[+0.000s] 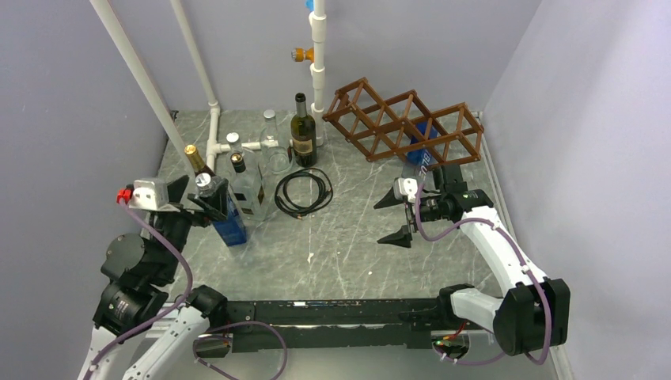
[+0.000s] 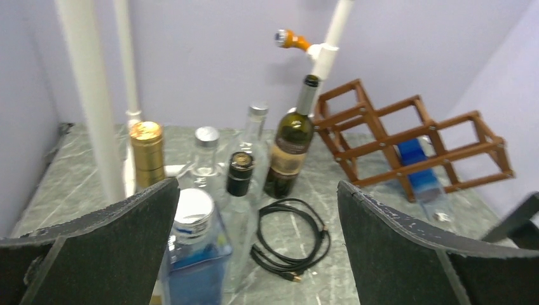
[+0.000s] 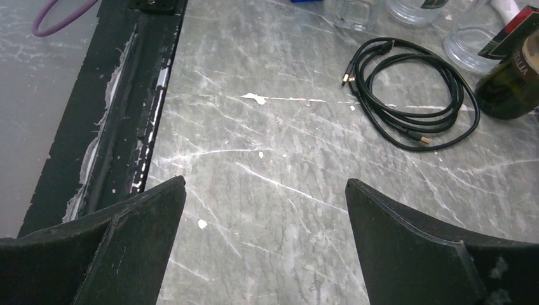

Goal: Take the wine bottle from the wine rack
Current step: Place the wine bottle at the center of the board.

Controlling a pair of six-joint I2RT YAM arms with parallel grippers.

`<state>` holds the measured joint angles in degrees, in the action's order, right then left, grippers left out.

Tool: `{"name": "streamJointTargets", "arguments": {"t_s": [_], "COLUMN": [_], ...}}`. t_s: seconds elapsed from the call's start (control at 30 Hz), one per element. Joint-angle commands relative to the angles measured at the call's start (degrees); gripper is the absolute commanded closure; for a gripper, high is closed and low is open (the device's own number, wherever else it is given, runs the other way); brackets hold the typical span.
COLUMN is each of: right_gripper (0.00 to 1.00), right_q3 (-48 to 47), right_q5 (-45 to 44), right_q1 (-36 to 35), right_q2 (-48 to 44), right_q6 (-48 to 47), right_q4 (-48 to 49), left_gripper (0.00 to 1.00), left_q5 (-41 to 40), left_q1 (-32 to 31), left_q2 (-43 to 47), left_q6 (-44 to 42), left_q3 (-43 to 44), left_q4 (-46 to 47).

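The brown lattice wine rack (image 1: 407,123) stands at the back right, also in the left wrist view (image 2: 407,136). A blue bottle (image 1: 423,146) lies in one of its lower cells (image 2: 419,168). A dark green wine bottle (image 1: 302,134) stands upright on the table left of the rack. My left gripper (image 1: 196,198) is open beside a blue square bottle (image 2: 194,254), whose cap sits just inside the left finger, ungripped. My right gripper (image 1: 384,222) hangs open in front of the rack, pointing left over bare marble (image 3: 265,184), holding nothing.
Several clear bottles (image 1: 273,146) and a gold-capped bottle (image 1: 198,161) cluster at the left by white pipes (image 1: 214,119). A coiled black cable (image 1: 303,192) lies mid-table. A black rail (image 1: 316,313) runs along the near edge. Walls close in on both sides.
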<state>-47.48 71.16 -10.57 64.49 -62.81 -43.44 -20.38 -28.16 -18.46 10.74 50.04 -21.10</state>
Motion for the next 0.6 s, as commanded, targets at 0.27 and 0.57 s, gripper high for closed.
{"name": "streamJointTargets", "arguments": {"t_s": [0.27, 0.57], "right_gripper": [0.01, 0.01], "right_q3": [-0.5, -0.5], "right_q5": [1.8, 3.3], "right_q1": [3.3, 5.1], "right_q2": [-1.6, -1.5], "right_q6": [-1.5, 1.1], "right_q4": [0.7, 2.1], "left_gripper": [0.01, 0.01], "left_q5": [22.2, 30.5], "left_q1": [0.2, 0.2], "left_q2": [-9.1, -12.9], "left_q6": [5.1, 10.6], "left_q3": [4.4, 2.1], "left_q4": [-0.5, 5.4]}}
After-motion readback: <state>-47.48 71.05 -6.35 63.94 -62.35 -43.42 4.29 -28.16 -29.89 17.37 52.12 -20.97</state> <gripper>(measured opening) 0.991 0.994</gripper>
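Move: The blue bottle left in the rack lies about 26 cm ahead of the right hand, 13 cm to its right and 10 cm below; the rack's middle is some 6 cm beyond it and 4 cm to its left. From the left hand that bottle is roughly 27 cm ahead, 49 cm right and 30 cm lower. The standing blue bottle is about 6 cm ahead and 3 cm left of the left hand, the black-capped bottle 11 cm ahead and 3 cm right, both some 24 cm below; the cable coil is 19 cm ahead, 18 cm right, 37 cm down. The standing blue bottle is left behind as the empty, wide-open left hand sweeps about 9.5 cm right towards the rack bottle, passing on the near side of the black-capped bottle. After a tiny rise it sinks a little, the wrist turning some 25 degrees clockwise and tipping slightly down. The right hand, also open, eases about 2 cm forward and right towards the rack. ##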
